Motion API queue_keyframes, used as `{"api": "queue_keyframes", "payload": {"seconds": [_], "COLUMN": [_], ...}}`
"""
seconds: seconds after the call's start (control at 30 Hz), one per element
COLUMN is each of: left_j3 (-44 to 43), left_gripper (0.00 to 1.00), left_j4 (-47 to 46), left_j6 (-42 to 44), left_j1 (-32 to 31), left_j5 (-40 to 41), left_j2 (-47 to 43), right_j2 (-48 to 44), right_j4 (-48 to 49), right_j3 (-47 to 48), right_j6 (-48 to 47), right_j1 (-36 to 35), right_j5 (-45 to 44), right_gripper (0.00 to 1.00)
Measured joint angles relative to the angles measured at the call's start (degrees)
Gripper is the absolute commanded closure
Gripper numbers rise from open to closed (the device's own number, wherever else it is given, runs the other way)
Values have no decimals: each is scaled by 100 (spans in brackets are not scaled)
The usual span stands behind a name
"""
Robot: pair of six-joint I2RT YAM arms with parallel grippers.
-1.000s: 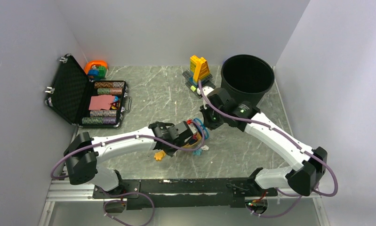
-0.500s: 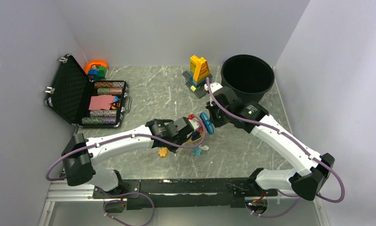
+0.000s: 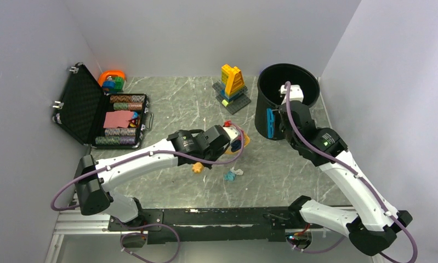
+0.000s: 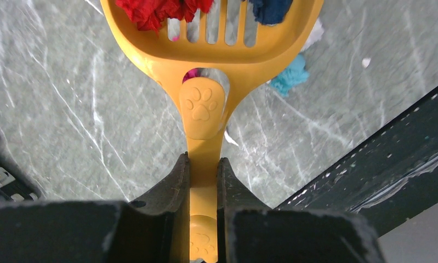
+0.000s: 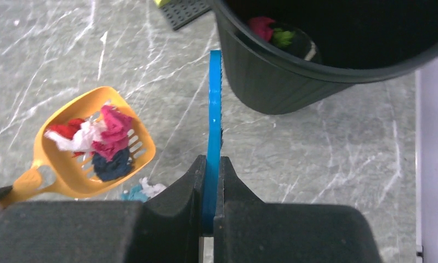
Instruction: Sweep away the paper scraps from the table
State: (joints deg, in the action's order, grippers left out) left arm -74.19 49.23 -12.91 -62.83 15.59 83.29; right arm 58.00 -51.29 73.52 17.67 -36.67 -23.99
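My left gripper (image 3: 219,141) is shut on the handle of a yellow-orange slotted scoop (image 3: 239,141), also seen in the left wrist view (image 4: 205,49). The scoop carries red, pink, white and dark blue paper scraps (image 5: 109,137) and is held a little above the table (image 3: 178,109). A teal scrap (image 3: 228,176) and a white scrap (image 3: 237,171) lie on the table below it. My right gripper (image 3: 277,121) is shut on a blue brush (image 5: 214,109), held upright against the wall of the black bucket (image 3: 260,104). Red and green scraps (image 5: 263,24) lie inside the bucket.
An open black case (image 3: 79,104) with poker chips sits at the left, with an orange-green toy (image 3: 111,79) behind it. The yellow toy brick build (image 3: 231,82) stands left of the bucket. A black rail (image 4: 381,159) runs along the near edge. A small orange piece (image 3: 196,167) shows below my left wrist.
My right gripper has carried the blue brush away from the scoop, right and back to the bucket's side. My left gripper has moved the loaded scoop slightly right and back.
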Motion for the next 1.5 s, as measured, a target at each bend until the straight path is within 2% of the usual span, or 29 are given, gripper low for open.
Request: {"api": "queue_keyframes", "payload": {"seconds": [0.17, 0.27, 0.53, 0.67, 0.77, 0.87, 1.03, 1.23, 1.33, 1.5], "left_j3": [-946, -1585, -3228, -4666, -5860, -6341, -6450, -6282, -5853, -4933], "left_gripper": [100, 100, 100, 100, 100, 100, 100, 100, 100, 100], "left_j4": [372, 649, 1325, 1674, 1600, 1320, 433, -1224, -2422, -3827], "left_j6": [63, 133, 354, 442, 472, 361, -518, -2389, -3609, -5163], "left_j1": [35, 83, 271, 350, 391, 522, 1078, 1727, 1862, 1891], "left_j5": [33, 31, -175, -498, -898, -1639, -3187, -4581, -5195, -5724], "left_j2": [332, 533, 1272, 2076, 2756, 3108, 3589, 4118, 4229, 4251], "right_j2": [-42, -195, -1346, -1644, -1731, -1891, -2328, -2662, -2632, -2618], "right_j4": [-138, -87, 90, 146, 166, 232, 345, 581, 647, 721], "right_j3": [-70, -485, -2031, -2151, -2153, -2212, -2483, -2634, -2636, -2673], "right_j6": [337, 573, 1139, 1248, 1285, 1292, 1287, 1228, 1204, 1187], "right_j1": [72, 74, 76, 74, 76, 76, 76, 76, 76, 76], "right_j5": [-485, -525, 173, 313, 308, 308, 319, 411, 463, 503], "right_gripper": [100, 100, 100, 100, 100, 100, 100, 100, 100, 100]}}
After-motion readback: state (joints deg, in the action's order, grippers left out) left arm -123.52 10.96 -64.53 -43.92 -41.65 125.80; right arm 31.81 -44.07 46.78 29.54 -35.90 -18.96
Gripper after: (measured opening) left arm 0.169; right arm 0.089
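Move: The bin's mouth, where the left hand's loaded scoop is bound, lies roughly 19 cm ahead of that hand, 25 cm to its right and 9 cm higher. The turquoise and white scraps lie about 9 cm to its right, 2 cm ahead and 16 cm below; the block tower some 26 cm ahead, 9 cm right, 12 cm below. From the brush-holding right hand, the mouth is about 10 cm ahead, 4 cm right and 3 cm below. Left hand swings the scoop about 25 cm right, up and forward over the bin, tilting; brush sinks back. ##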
